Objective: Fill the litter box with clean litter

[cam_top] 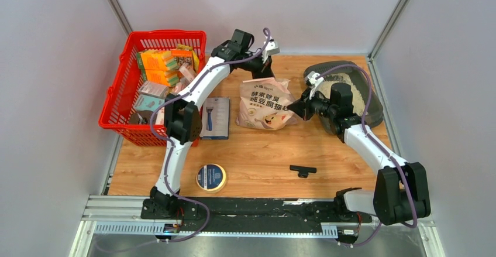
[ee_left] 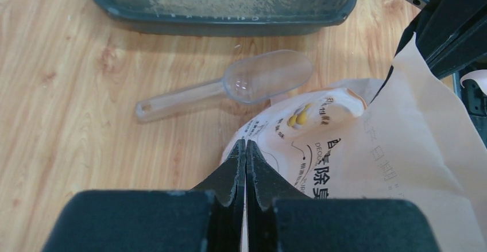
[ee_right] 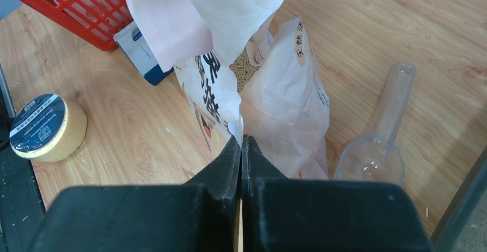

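Note:
The dark grey litter box [cam_top: 374,109] sits at the far right of the table and holds a layer of pale clean litter [cam_top: 351,88]; its near wall [ee_left: 224,11] fills the top of the left wrist view. A pale pink printed litter bag [cam_top: 266,105] stands in the middle. My left gripper [cam_top: 264,72] is shut on the bag's far top edge [ee_left: 246,144]. My right gripper [cam_top: 294,108] is shut on the bag's right edge [ee_right: 241,138]. Brownish granules [ee_right: 246,64] show inside the bag's mouth. A clear plastic scoop [ee_left: 252,82] [ee_right: 376,148] lies between bag and box.
A red mesh basket [cam_top: 120,102] full of packages stands at the far left. Beside it lies a blue-and-white pack [cam_top: 215,116] [ee_right: 138,51]. A tape roll [cam_top: 211,177] [ee_right: 46,127] and a small black part [cam_top: 302,170] lie near the front edge.

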Robot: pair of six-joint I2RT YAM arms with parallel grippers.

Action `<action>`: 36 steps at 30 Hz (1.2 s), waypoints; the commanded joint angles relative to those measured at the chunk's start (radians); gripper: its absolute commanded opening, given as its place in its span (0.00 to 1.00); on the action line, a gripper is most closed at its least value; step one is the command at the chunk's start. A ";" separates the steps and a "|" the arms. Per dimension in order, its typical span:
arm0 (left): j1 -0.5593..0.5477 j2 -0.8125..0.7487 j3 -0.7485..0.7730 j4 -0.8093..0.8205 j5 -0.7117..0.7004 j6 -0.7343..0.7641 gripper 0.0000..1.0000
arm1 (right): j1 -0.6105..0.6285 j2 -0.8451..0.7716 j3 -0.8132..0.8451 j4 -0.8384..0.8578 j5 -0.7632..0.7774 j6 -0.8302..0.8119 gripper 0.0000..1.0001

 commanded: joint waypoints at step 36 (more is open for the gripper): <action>-0.107 -0.169 -0.398 0.644 0.053 -0.536 0.02 | -0.017 0.100 0.094 0.057 -0.131 -0.042 0.02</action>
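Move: The left hand's shut fingers point right and down; the mouth of the litter bag lies about 5 cm back, 2 cm to the right and 5 cm below. The clear scoop lies some 12 cm right, 2 cm back, and the litter box about 28 cm right, 4 cm back, both well below. For the right hand, pinching the bag's rim, the mouth is roughly 6 cm ahead, 8 cm left and slightly lower. Left hand, fingers shut, moves back 4 cm, then right into the bag mouth; right keeps pinching the rim. ##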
